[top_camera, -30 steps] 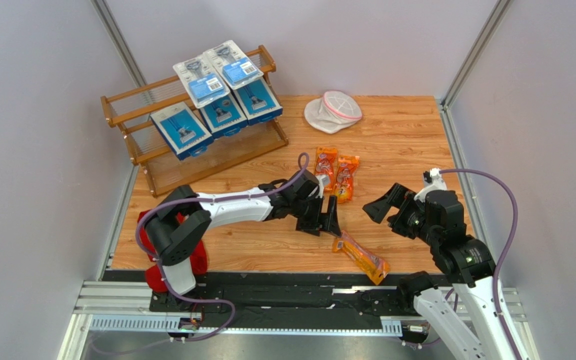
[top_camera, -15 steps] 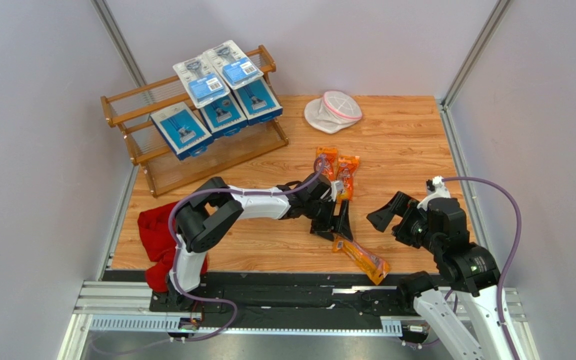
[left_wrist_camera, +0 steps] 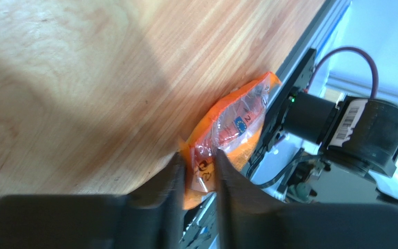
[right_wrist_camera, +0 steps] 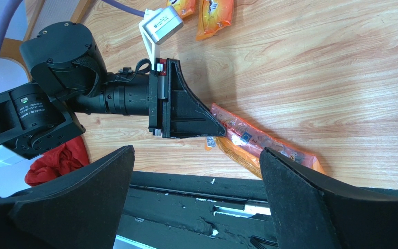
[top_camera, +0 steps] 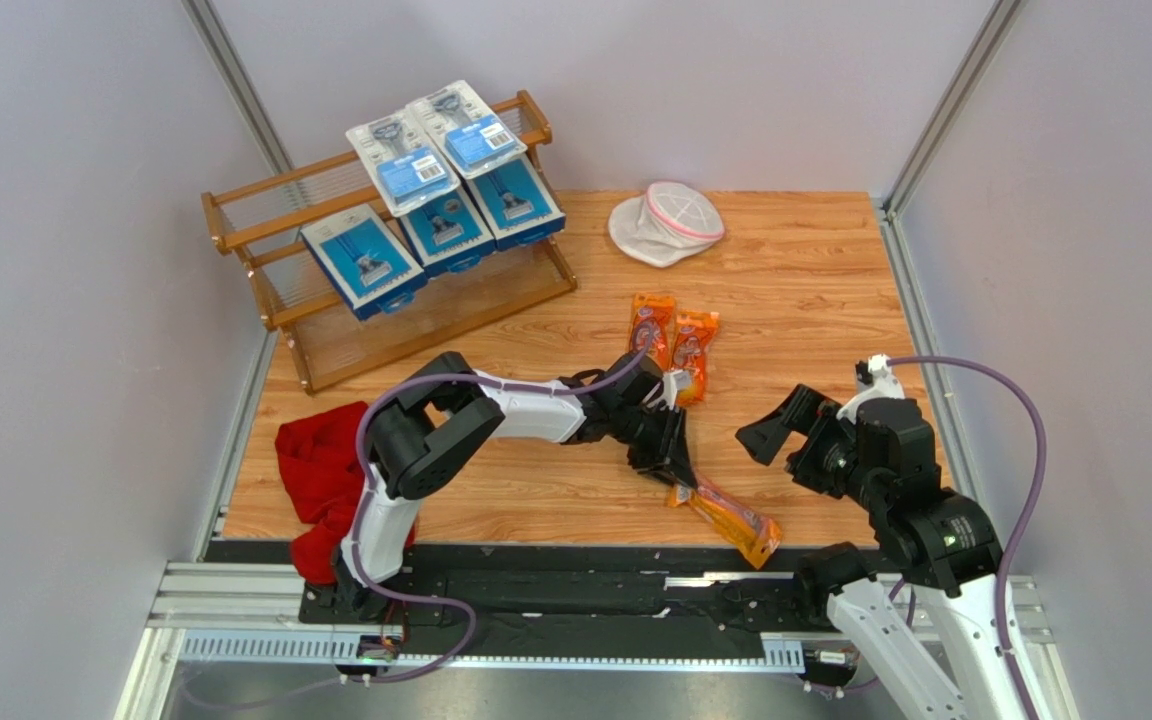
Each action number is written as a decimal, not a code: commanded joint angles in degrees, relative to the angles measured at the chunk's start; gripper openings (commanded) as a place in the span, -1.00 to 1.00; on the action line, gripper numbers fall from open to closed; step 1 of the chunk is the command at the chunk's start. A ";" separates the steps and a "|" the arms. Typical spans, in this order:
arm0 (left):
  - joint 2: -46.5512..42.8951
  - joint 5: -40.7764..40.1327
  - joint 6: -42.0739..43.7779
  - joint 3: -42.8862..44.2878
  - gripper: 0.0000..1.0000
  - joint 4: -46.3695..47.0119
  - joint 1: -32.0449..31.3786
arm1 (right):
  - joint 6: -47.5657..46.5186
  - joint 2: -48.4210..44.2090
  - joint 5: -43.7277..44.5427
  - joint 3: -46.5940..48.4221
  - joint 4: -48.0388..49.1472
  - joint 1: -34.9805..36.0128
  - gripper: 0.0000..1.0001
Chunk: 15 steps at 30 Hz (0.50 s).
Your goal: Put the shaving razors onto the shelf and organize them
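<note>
A narrow orange razor bag (top_camera: 728, 515) lies slanted near the table's front edge, partly over the black rail. My left gripper (top_camera: 674, 465) reaches low across the table and is shut on the bag's near end; in the left wrist view both fingers (left_wrist_camera: 172, 176) press against the orange bag (left_wrist_camera: 237, 122), which fills the space between them. Two more orange bags (top_camera: 651, 327) (top_camera: 695, 350) lie side by side mid-table. My right gripper (top_camera: 785, 444) hovers open to the right of the slanted bag (right_wrist_camera: 268, 145), holding nothing. The wooden shelf (top_camera: 259, 198) at the back left carries blue boxes (top_camera: 363, 257) and blister packs (top_camera: 406, 161).
A red cloth (top_camera: 322, 468) is bunched at the front left by the left arm's base. A round white pouch (top_camera: 668, 222) with pink trim sits at the back. The black rail (right_wrist_camera: 196, 187) runs just past the table's front edge.
My left arm stretched further right and down toward the slanted bag, and its jaws went from wide open to closed on the bag's end. The right gripper shifted slightly toward the table's front edge and stayed open.
</note>
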 commanded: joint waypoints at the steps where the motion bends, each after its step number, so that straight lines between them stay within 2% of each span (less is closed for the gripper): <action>1: 0.94 1.43 0.46 -0.60 -0.60 3.83 -0.35 | -0.68 -1.01 0.98 0.71 -0.27 -0.31 0.90; 3: 0.94 1.86 0.20 -1.12 -0.84 4.61 -0.35 | -0.68 -1.45 1.15 0.62 -0.53 -0.31 0.90; 5: 0.42 1.87 0.11 -1.65 -0.98 5.15 -0.35 | -1.03 -1.89 1.33 0.62 -0.80 -0.31 0.90; 15: -6.17 0.81 3.00 -1.83 -1.00 0.42 0.35 | -2.09 -2.25 0.19 0.45 -1.06 -0.31 0.89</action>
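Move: The nearest orange razor pack slants away from the left hand, its far-left end already between the half-closed fingers; its middle lies about 5 cm back, 6 cm right and 1 cm below. Two more orange packs stand ahead of the left hand at that low level, one about 18 cm out and 2 cm right, the other 21 cm out and 4 cm left. From the idle right hand, the nearest pack's middle is some 4 cm back, 5 cm left and 16 cm below. The left hand stays down at the far-left end of the slanting orange razor pack, shifting back by only about half a centimetre, while its fingers shut the rest of the way from a little over a third open and pinch the thin wrapper at that end. The fingers keep pointing to the right and slantwise down at the table, with hardly any turn of the wrist, and there is no lift yet. ##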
